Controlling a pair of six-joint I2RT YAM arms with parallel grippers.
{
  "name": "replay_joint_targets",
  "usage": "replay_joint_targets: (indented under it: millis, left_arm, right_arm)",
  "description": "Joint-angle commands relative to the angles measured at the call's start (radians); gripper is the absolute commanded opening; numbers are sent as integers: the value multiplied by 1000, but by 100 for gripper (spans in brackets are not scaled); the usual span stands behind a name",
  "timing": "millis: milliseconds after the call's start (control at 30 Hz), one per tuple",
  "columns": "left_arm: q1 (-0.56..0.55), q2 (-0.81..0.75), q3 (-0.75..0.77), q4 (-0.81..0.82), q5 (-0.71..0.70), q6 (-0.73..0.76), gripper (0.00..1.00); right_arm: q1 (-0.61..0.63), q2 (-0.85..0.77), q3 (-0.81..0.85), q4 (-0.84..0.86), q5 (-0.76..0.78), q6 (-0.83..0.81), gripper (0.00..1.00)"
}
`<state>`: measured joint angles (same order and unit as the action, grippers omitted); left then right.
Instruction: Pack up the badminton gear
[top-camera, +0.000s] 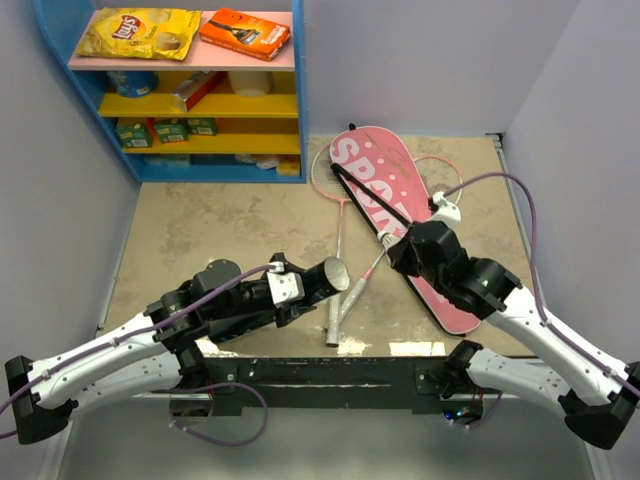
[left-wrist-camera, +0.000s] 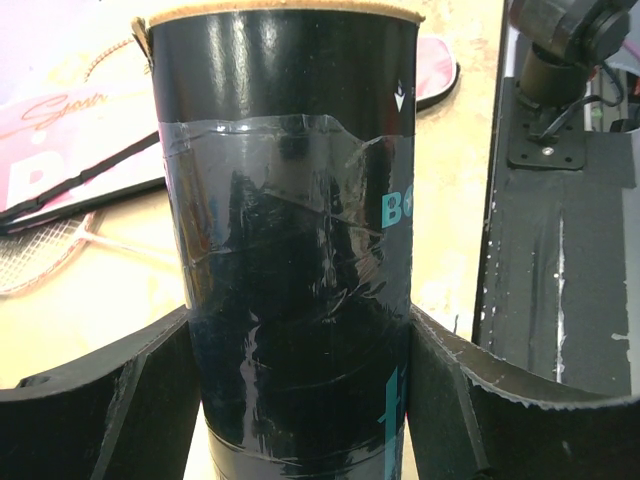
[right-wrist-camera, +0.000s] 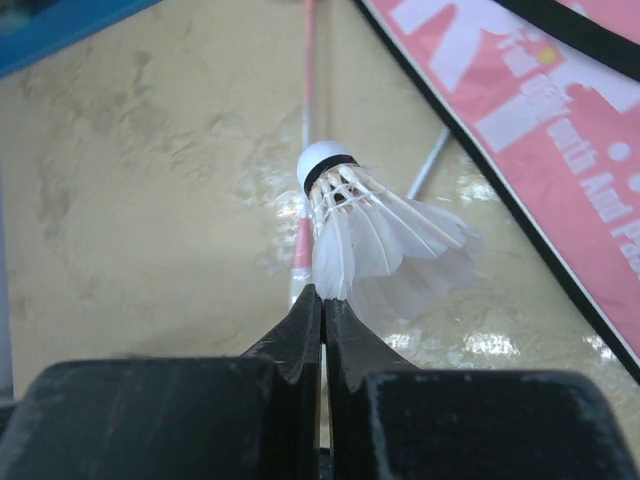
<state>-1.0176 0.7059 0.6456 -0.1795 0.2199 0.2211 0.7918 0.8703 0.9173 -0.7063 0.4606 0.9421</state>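
Note:
My left gripper (top-camera: 300, 287) is shut on the long black tube (left-wrist-camera: 290, 240), held tilted above the table with its open end (top-camera: 334, 272) toward the right. My right gripper (right-wrist-camera: 323, 300) is shut on the feathers of a white shuttlecock (right-wrist-camera: 370, 225), cork end pointing away; it shows faintly in the top view (top-camera: 384, 241). Two pink-and-white rackets (top-camera: 336, 250) lie crossed on the table, heads partly under the pink "SPORT" bag (top-camera: 400, 210). The bag (left-wrist-camera: 70, 150) and a racket head (left-wrist-camera: 40, 250) also show in the left wrist view. No other shuttlecocks are visible.
A blue shelf unit (top-camera: 190, 90) stands at the back left with a yellow chip bag (top-camera: 140, 32), an orange box (top-camera: 244, 32) and other snack packets. Walls close in left and right. A black mounting bar (top-camera: 330, 375) runs along the near edge.

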Motion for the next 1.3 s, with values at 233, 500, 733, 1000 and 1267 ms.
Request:
replay_joint_targets:
  millis: [233, 500, 733, 1000, 1267]
  left_arm:
    - [-6, 75, 23, 46, -20, 27, 0]
    - [-6, 109, 20, 20, -30, 60, 0]
    - [-4, 115, 28, -6, -42, 75, 0]
    - [-6, 113, 25, -6, -24, 75, 0]
    - [-6, 101, 25, 2, 6, 73, 0]
  right_arm:
    - [3, 98, 383, -162, -352, -545, 0]
    - [4, 87, 522, -323, -508, -640, 0]
    - [3, 81, 508, -398, -657, -681, 0]
    - [3, 91, 459, -363, -763, -680, 0]
    - [9, 133, 420, -273, -824, -654, 0]
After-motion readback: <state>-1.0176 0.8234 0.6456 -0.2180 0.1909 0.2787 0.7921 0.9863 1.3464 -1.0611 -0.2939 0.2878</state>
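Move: The shuttlecock is already pinched in the right fingers, cork foremost; the open mouth of the tube held by the left hand lies about 14 cm to the right hand's left, 9 cm back and 10 cm above it. The racket handles on the table are some 16 cm left, 5 cm back and 17 cm below. From the left hand, the shuttlecock is about 14 cm ahead, 21 cm right and 4 cm lower; those handles are 6 cm ahead, 7 cm right and 20 cm below. Carry the shuttlecock up and to the left, then back about 10 cm, turning the right wrist some 55 degrees counter-clockwise so the cork faces the tube mouth; from the top of the rise, sink about 4 cm and ease left to it. Keep pinching the skirt. Meanwhile lower the left gripper about 4 cm, tipping the tube slightly rightward in its unchanged grip. ##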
